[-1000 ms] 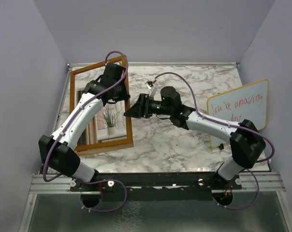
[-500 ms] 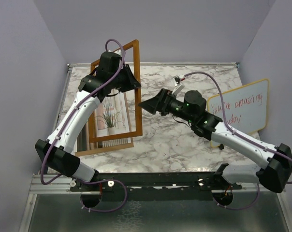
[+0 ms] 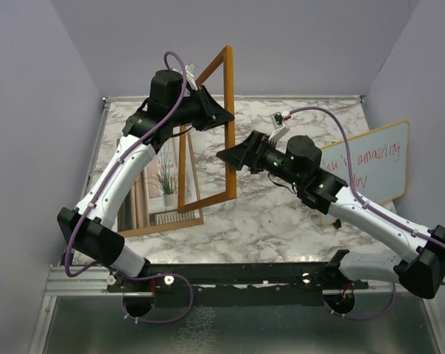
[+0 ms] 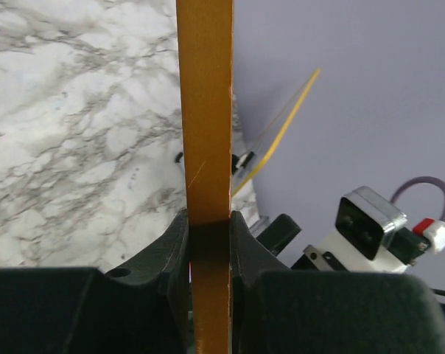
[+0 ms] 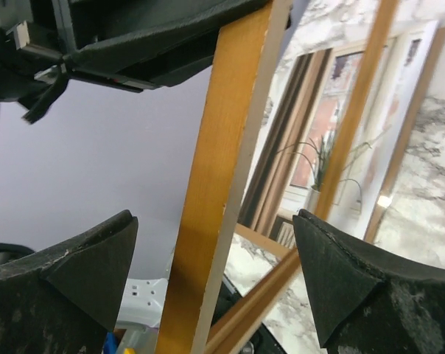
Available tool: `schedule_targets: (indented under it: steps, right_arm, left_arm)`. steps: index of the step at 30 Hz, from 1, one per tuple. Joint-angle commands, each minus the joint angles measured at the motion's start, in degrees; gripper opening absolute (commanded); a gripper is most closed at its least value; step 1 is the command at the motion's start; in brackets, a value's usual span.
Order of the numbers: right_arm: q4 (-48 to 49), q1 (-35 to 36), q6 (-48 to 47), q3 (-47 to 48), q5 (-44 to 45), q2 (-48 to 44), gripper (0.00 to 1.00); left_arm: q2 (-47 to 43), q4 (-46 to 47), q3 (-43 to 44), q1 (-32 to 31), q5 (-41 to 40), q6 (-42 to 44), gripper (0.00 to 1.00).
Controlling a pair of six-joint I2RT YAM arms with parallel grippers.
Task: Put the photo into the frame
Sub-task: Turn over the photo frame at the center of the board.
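Note:
The frame's orange-brown wooden rim [image 3: 228,125] stands tilted up almost on edge, its lower side held up clear of the table. My left gripper [image 3: 221,118] is shut on the rim's right side, which runs between the jaws in the left wrist view [image 4: 205,110]. The photo [image 3: 163,184], with curtains and a green plant, lies flat on a brown board [image 3: 160,225] behind the rim; the right wrist view shows the photo [image 5: 333,147] through the rim. My right gripper [image 3: 226,156] is open just right of the rim [image 5: 222,184], its jaws wide on either side of that rim without touching it.
A yellow-rimmed whiteboard [image 3: 366,166] with red handwriting leans at the table's right edge. The marble table [image 3: 281,214] is walled in by pale partitions on the left, back and right. Both arms meet over the table's middle.
The left gripper has swung the rim up and to the right, from leaning low to almost on edge. The right arm drew back to the right, and its jaws opened wider.

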Motion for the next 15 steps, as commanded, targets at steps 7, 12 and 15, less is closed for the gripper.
schedule_targets:
  steps: [7,12,15]
  right_arm:
    - [10.43,-1.42,4.97,1.45,-13.88,-2.7,0.79]
    - [25.66,-1.66,14.61,-7.83,-11.17,-7.69,0.73]
    - [26.92,-1.7,16.21,-7.48,-11.91,-7.55,0.62]
  left_arm:
    - [-1.84,26.08,-3.08,-0.41,15.06,-17.49,0.0]
    - [-2.51,37.45,-7.84,-0.47,18.63,-24.33,0.0]
    - [-2.58,43.0,-10.61,-0.71,19.46,-27.84,0.0]
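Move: The photo frame hangs steeply on edge from the left gripper, which already holds its right bar about midway; its lower bar is some 13 cm to that hand's left and 25 cm below. The bare board centre lies about 5 cm right of, 2 cm nearer than and 35 cm below the left hand. For the right hand, the near stretch of the held bar is already between its open fingers, 1 cm ahead and left, with the left gripper some 10 cm farther out. The photo lies about 6 cm ahead, 25 cm left and 31 cm below. The frame is lifted and swung towards upright by the left hand, which keeps its pinch while rising about 5 cm, shifting some 4 cm right and tilting its fingers up from their downward slant, with a clockwise turn. The right hand travels along with the bar, up about 7 cm and back 4, fingers tilting up, and partly closes around it without shutting. ##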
